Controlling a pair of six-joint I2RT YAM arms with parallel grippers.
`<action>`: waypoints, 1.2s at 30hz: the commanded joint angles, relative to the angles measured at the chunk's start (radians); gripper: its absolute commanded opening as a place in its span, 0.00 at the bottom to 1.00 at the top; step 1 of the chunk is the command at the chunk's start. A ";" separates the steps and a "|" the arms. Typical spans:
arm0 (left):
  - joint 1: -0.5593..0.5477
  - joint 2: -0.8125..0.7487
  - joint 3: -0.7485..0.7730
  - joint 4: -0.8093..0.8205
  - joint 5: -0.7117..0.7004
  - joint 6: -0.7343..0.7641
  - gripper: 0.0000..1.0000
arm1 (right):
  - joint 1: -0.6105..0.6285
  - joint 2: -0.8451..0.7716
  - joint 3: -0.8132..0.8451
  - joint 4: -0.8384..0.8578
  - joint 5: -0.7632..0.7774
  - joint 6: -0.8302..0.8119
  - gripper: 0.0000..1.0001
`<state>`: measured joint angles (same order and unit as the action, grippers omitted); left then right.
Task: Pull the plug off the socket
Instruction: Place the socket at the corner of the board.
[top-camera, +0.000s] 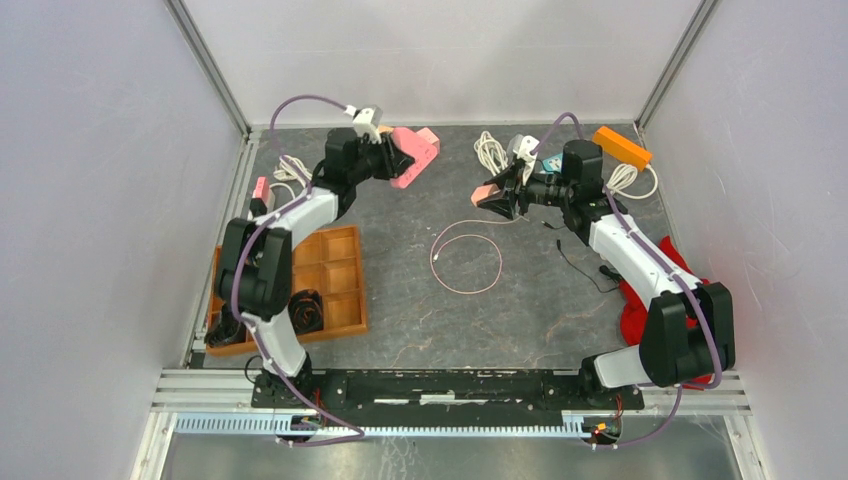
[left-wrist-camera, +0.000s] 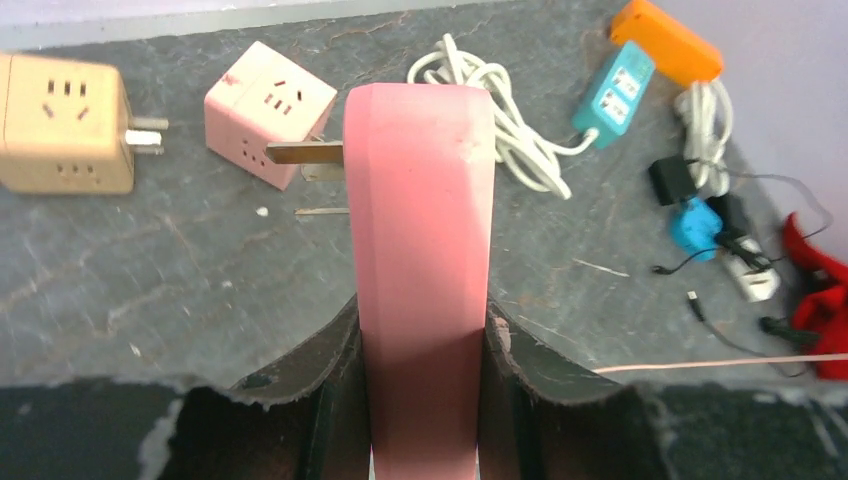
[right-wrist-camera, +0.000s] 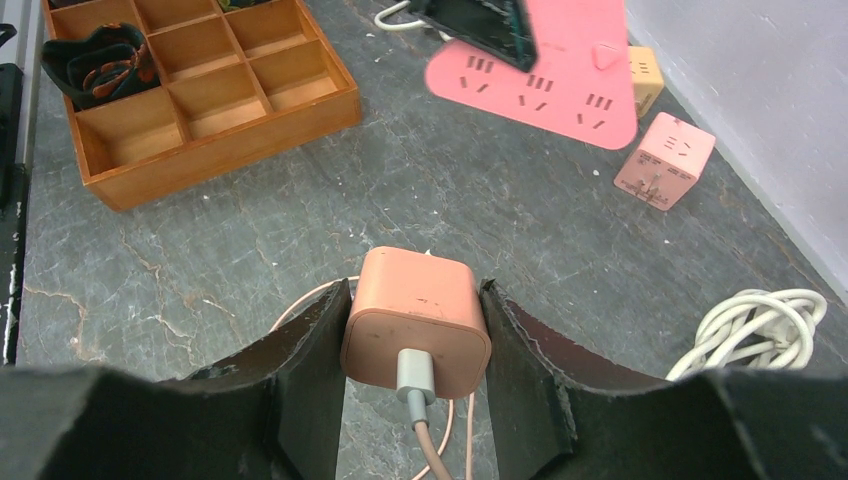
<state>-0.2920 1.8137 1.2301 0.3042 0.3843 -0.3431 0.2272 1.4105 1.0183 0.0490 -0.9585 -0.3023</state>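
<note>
The socket is a flat pink power strip (top-camera: 415, 152) at the back left, lifted edge-on in the left wrist view (left-wrist-camera: 420, 200). My left gripper (left-wrist-camera: 422, 320) is shut on its near end. The plug is a salmon charger block (right-wrist-camera: 417, 320) with a grey connector and a pink cable (top-camera: 467, 257) looping on the table. My right gripper (right-wrist-camera: 415, 300) is shut on the block's two sides and holds it above the table at centre right (top-camera: 487, 192). The plug is well apart from the socket, whose slotted face (right-wrist-camera: 545, 85) shows empty in the right wrist view.
A wooden compartment tray (right-wrist-camera: 230, 150) lies at the left. A beige cube adapter (left-wrist-camera: 65, 125) and a pink cube adapter (left-wrist-camera: 270, 110) lie near the back wall. A white coiled cord (left-wrist-camera: 500, 110), teal strip (left-wrist-camera: 615, 90), orange box (left-wrist-camera: 665, 40) and red cloth (top-camera: 640, 300) are on the right.
</note>
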 joint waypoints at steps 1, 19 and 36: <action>-0.057 0.124 0.242 -0.153 -0.020 0.271 0.03 | -0.013 -0.046 -0.005 0.048 0.000 -0.003 0.00; -0.198 0.658 0.952 -0.513 -0.325 0.525 0.26 | -0.049 -0.047 -0.017 0.051 0.027 -0.024 0.00; -0.213 0.565 0.921 -0.512 -0.348 0.452 0.82 | -0.061 -0.028 -0.015 0.051 0.023 -0.016 0.00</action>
<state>-0.5014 2.4828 2.1498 -0.2157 0.0525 0.1291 0.1772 1.3884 1.0016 0.0593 -0.9340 -0.3183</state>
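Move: The left hand already holds the pink triangular socket; its free spot on the board lies about 10 cm ahead, 11 cm right and 11 cm below. The pink cube is some 15 cm ahead, 5 cm right of the hand; the white cable coil 13 cm ahead, 20 cm right, both down on the board. From the right hand, the spot is roughly 22 cm ahead, 10 cm left and 16 cm down. Left hand carries socket beside pink cube, about 10 cm each forward, right, down, rolling 30 degrees, then opens. ##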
